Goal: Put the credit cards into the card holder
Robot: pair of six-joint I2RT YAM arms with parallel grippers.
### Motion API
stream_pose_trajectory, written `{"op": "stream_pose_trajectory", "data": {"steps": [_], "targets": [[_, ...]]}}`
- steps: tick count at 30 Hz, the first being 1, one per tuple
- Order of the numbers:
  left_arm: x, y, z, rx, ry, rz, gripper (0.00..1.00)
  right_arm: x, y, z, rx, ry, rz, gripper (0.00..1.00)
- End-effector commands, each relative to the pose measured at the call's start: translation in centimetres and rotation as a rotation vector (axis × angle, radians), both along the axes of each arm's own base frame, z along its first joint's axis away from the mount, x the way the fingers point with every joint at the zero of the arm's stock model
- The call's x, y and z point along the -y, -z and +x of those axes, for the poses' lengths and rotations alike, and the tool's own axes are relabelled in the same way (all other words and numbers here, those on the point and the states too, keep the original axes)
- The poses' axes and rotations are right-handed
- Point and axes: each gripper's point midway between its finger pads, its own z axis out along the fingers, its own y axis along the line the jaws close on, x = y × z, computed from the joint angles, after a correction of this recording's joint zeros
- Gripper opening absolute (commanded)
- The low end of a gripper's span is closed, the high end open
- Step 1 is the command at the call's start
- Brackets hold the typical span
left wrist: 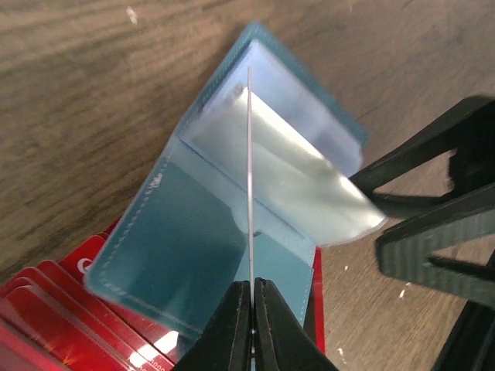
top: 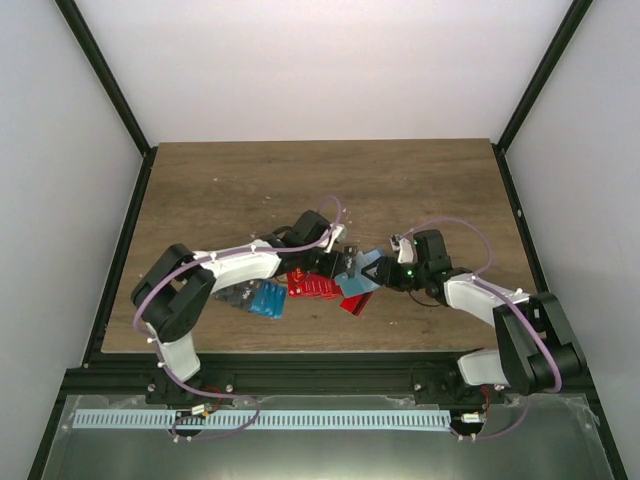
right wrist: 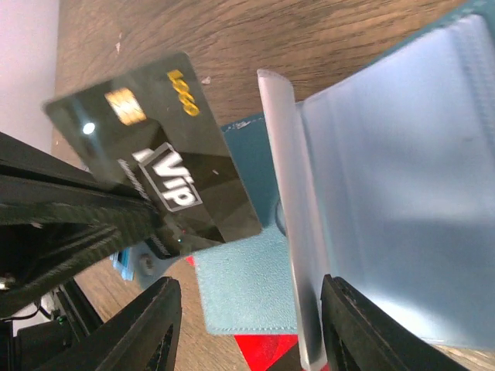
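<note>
The card holder point(left wrist: 193, 232) lies open on the wood, teal with clear plastic sleeves point(left wrist: 302, 178). My left gripper point(left wrist: 253, 290) is shut on a dark credit card point(left wrist: 250, 154), seen edge-on and standing over the holder's fold. The right wrist view shows that card's point(right wrist: 170, 170) black "VIP" face just left of the raised sleeve point(right wrist: 387, 193). My right gripper point(right wrist: 249, 284) is open, its jaws on either side of the raised sleeve and the teal flap point(right wrist: 247, 309). From above, both grippers point(top: 345, 265) point(top: 375, 272) meet over the holder point(top: 360, 268).
Red cards point(top: 312, 285) lie fanned beside the holder, with one more red card point(top: 352, 303) under its near edge. Blue cards point(top: 267, 298) and dark cards point(top: 232, 296) lie further left, under the left arm. Black frame rails border the table.
</note>
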Motion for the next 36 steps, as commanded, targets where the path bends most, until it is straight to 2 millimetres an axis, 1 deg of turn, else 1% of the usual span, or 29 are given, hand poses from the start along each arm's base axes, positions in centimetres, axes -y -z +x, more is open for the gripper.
{"op": "stream_pose_trajectory", "data": {"steps": [1, 6, 8, 14, 16, 21, 24, 31, 36], "targets": [[-0.7, -4.1, 1.7, 0.052, -0.083, -0.041, 0.04, -1.5, -0.7, 0.0, 0.027, -0.055, 0.041, 0.51], [-1.6, -6.6, 2.7, 0.061, -0.136, -0.112, 0.04, -2.3, -0.8, 0.1, 0.029, -0.076, 0.054, 0.51], [-1.8, -7.1, 3.1, 0.063, -0.144, -0.133, 0.04, -2.8, -0.9, 0.2, 0.031, -0.087, 0.060, 0.52], [-1.6, -7.8, 4.5, 0.043, -0.147, -0.174, 0.04, -4.4, -0.9, 0.1, 0.040, -0.119, 0.043, 0.52], [-1.2, -7.8, 4.8, 0.031, -0.143, -0.189, 0.04, -5.1, -0.6, -0.1, 0.036, -0.133, 0.027, 0.52], [0.0, -8.0, 5.2, -0.001, -0.117, -0.218, 0.04, -6.0, 0.4, -0.4, 0.017, -0.143, -0.001, 0.52], [0.3, -7.1, 4.8, -0.038, -0.101, -0.221, 0.04, -6.3, 0.9, -0.5, 0.005, -0.148, -0.005, 0.52], [0.6, -3.2, 3.9, -0.143, -0.089, -0.198, 0.04, -6.4, 1.3, -0.4, 0.001, -0.150, -0.013, 0.52], [1.5, -1.7, 3.3, -0.212, -0.074, -0.245, 0.04, -6.3, 1.1, -0.3, 0.006, -0.143, -0.026, 0.52]]}}
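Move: The left gripper already holds the black card. From it, the open card holder's middle lies about 5 cm to the right, 2 cm back and 5 cm below. The fanned red cards are some 6 cm to its left and 4 cm back, and the loose red card is about 3 cm right and 8 cm back. The holder's middle is almost straight under the half-open right fingers, some 4 cm down, with its raised clear flap between them. Bring the left gripper up and forward, about 7 cm up and 5 cm forward, drifting a little left, then back to the right and some 5 cm down over the holder's pocket pages, tipping its fingers flatter and keeping its grip on the black card. Meanwhile, sweep the right gripper about 6 cm left and slightly down across the holder, fingers staying half open around the flap's edge. ##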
